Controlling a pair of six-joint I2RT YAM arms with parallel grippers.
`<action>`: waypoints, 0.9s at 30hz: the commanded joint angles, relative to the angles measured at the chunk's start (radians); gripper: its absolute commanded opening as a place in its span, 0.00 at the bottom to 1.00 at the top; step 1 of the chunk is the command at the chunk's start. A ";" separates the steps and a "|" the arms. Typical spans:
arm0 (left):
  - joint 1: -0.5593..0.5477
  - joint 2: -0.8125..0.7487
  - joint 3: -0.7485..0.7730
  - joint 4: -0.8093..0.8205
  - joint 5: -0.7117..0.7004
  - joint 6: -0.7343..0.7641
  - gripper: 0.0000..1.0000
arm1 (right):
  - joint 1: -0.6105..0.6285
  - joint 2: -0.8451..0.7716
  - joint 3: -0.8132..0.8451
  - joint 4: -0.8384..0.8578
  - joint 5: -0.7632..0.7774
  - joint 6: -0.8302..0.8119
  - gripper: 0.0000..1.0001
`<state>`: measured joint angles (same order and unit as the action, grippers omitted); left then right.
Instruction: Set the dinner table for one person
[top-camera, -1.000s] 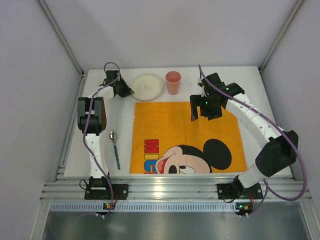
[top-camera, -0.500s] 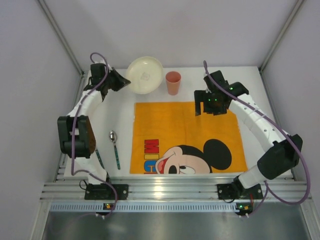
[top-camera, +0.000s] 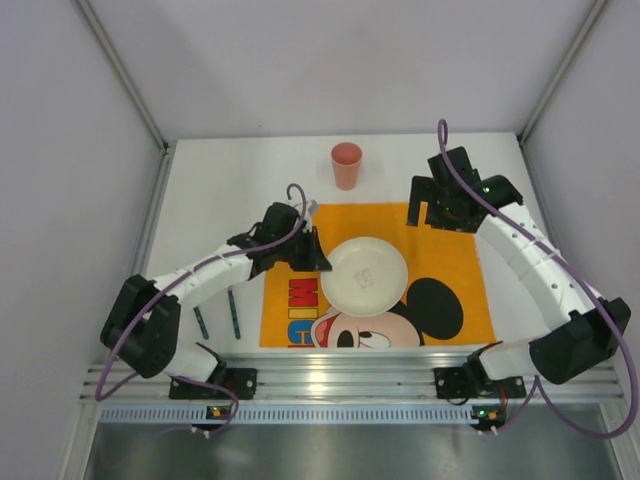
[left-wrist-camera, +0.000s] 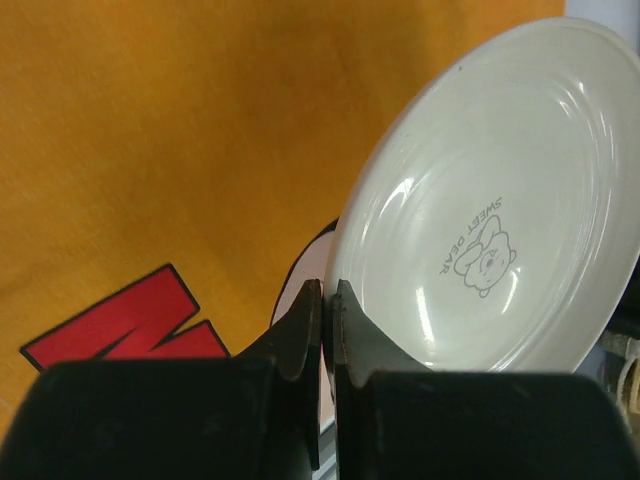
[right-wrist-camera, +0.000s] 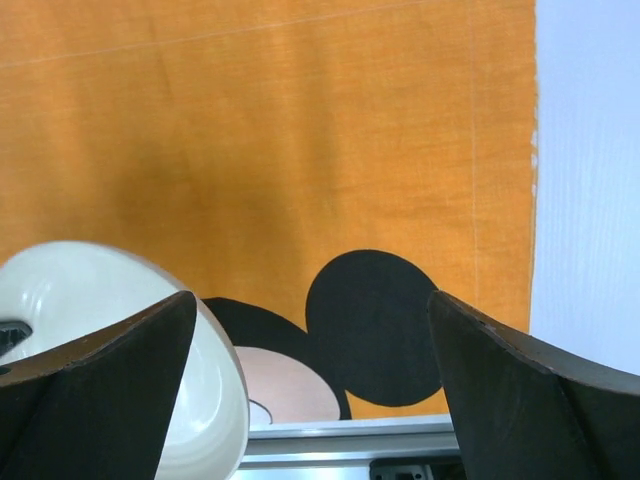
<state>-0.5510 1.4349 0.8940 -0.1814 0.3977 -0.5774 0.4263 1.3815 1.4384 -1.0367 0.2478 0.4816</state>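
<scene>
My left gripper (top-camera: 318, 262) is shut on the left rim of a cream plate (top-camera: 368, 276) with a small bear print. It holds the plate over the middle of the orange Mickey Mouse mat (top-camera: 440, 250). In the left wrist view the fingertips (left-wrist-camera: 325, 300) pinch the plate's (left-wrist-camera: 490, 200) rim, and the plate is tilted. My right gripper (top-camera: 440, 215) is open and empty above the mat's far right part; in its wrist view (right-wrist-camera: 310, 295) the plate (right-wrist-camera: 120, 380) shows at lower left. The white dinner table (top-camera: 220, 200) lies under it all.
A pink cup (top-camera: 346, 165) stands upright on the table just behind the mat. A green-handled spoon (top-camera: 234, 315) and another dark utensil (top-camera: 200, 322) lie left of the mat, partly under my left arm. The aluminium rail (top-camera: 340, 380) runs along the near edge.
My left gripper lifted the plate from the far left of the table and carried it to over the middle of the mat. My right gripper drew back toward the far right.
</scene>
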 joint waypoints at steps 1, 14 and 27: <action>-0.046 -0.024 -0.012 0.002 -0.103 0.008 0.00 | -0.012 -0.074 -0.027 0.007 0.062 0.006 1.00; -0.144 0.090 0.035 0.025 -0.280 -0.025 0.19 | -0.012 -0.150 -0.056 0.052 0.059 -0.054 1.00; -0.170 0.056 0.174 -0.110 -0.451 -0.056 0.59 | -0.012 0.147 0.244 0.254 -0.235 -0.132 1.00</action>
<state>-0.7197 1.5856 0.9970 -0.2588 0.0189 -0.6228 0.4232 1.4017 1.5444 -0.8860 0.1276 0.3733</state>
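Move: The plate hangs by its left rim from the left fingers, its middle about 10 cm to their right and 3 cm back. The mat spot it is meant for lies 10 cm right, 4 cm back and 11 cm below that hand; the cup stands some 26 cm ahead, 8 cm right and 6 cm lower. From the right hand, the cup is about 23 cm ahead, 20 cm left and 15 cm below. The plate, still pinched by its left rim, is brought down onto the orange mat: the left hand eases back 2 cm, then sinks to about 6 cm lower, tipping its fingers some 15 degrees steeper and opening to let go, then rises off. The empty right hand shifts slightly back and right, then rises 5 cm and swings forward-left towards the cup, fingers wide open. ##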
